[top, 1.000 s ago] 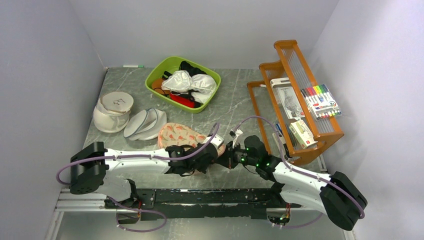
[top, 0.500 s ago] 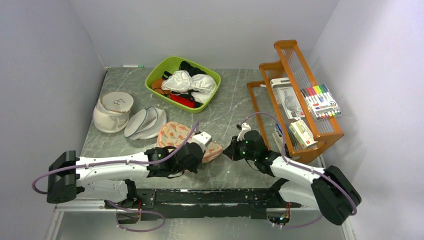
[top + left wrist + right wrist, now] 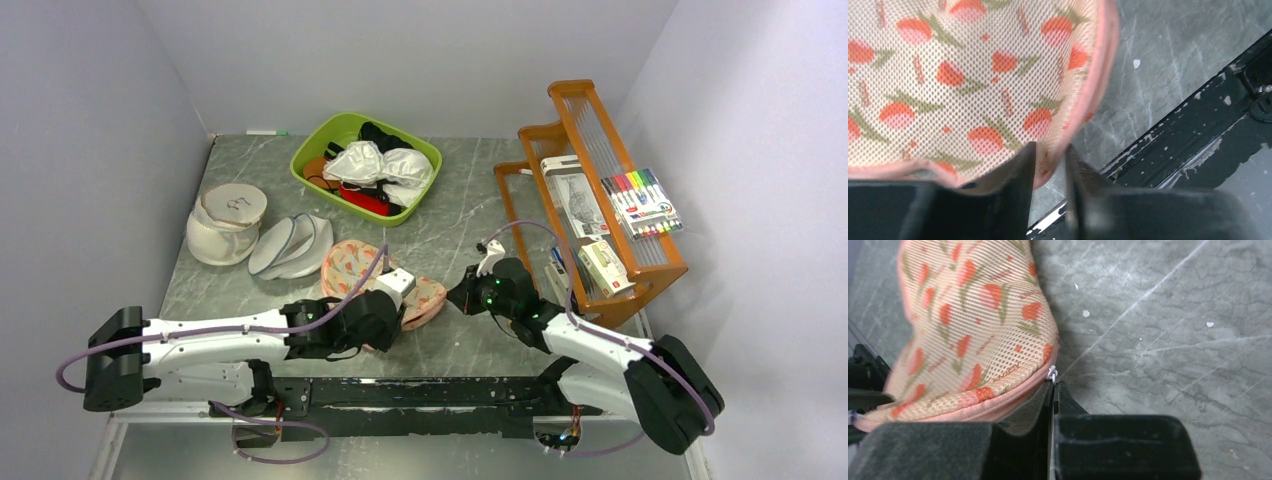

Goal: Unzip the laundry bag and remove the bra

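The laundry bag [image 3: 350, 262], pale pink mesh with an orange-red floral print, lies flat at the near middle of the table. My left gripper [image 3: 388, 308] is at its near edge. In the left wrist view the left gripper [image 3: 1050, 152] stands slightly open, and the bag's [image 3: 973, 75] pink rim rests between the fingers against the left one. My right gripper [image 3: 458, 298] is at the bag's right end. Seen from the right wrist, the right gripper [image 3: 1053, 386] is shut on the white zip pull [image 3: 1052, 373] at the bag's [image 3: 973, 315] seam. The bra is hidden.
A green bin [image 3: 310, 160] of white and dark garments stands at the back. White mesh bags [image 3: 290, 245] and a round white stack [image 3: 228, 222] lie at the left. An orange rack [image 3: 590, 190] with markers [image 3: 640, 203] stands at the right. A black rail [image 3: 420, 392] runs along the near edge.
My left arm has drawn back to the left along the bag's near edge and its jaws have parted. The right gripper has shifted slightly right and away, still shut.
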Controlling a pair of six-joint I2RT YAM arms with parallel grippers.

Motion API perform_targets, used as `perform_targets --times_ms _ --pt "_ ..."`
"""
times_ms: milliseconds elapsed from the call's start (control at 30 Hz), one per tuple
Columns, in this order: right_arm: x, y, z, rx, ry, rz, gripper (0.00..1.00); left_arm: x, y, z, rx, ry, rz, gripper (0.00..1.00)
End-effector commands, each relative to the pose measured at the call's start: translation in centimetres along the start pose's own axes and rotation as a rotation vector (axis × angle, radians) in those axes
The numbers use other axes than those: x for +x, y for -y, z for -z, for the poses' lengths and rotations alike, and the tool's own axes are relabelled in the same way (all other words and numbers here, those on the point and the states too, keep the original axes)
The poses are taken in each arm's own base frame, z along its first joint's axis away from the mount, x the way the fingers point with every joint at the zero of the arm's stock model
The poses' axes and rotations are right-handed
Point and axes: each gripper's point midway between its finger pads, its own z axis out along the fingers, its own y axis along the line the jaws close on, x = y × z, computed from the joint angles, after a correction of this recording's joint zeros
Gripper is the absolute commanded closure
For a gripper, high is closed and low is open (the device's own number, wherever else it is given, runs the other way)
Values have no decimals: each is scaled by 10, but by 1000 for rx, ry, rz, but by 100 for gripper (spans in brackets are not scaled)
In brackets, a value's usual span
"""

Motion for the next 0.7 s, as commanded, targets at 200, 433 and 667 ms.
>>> perform_targets --times_ms 200,433,667 --pt "-16 -29 22 -156 62 84 100 -49 54 15 207 40 -105 20" --pt "-7 -45 28 -250 43 40 100 -67 62 -11 142 54 -104 18" --pt "-2 -48 34 -279 49 17 100 -63 47 -45 -20 9 -147 19"
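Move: The zip pull is already in the right fingers, about 8 cm ahead of the left hand, 9 cm to its right and 5 cm lower. The laundry bag's middle is roughly 9 cm ahead of the left hand and 5 cm to its left, some 9 cm down. The white mesh pouch lies around 18 cm ahead and 22 cm left of that hand. From the right hand, the laundry bag's middle is about 14 cm left and 1 cm ahead. The laundry bag's piped edge comes free as the left fingers, already parting, spread wide; the left hand goes about 8 cm right towards the zip pull, arching up 5 cm and then sinking a little while edging forward. The right hand keeps its pinch on the pull, lifting it and drawing it back some 3 cm each way, while turning about 10 degrees counter-clockwise. ##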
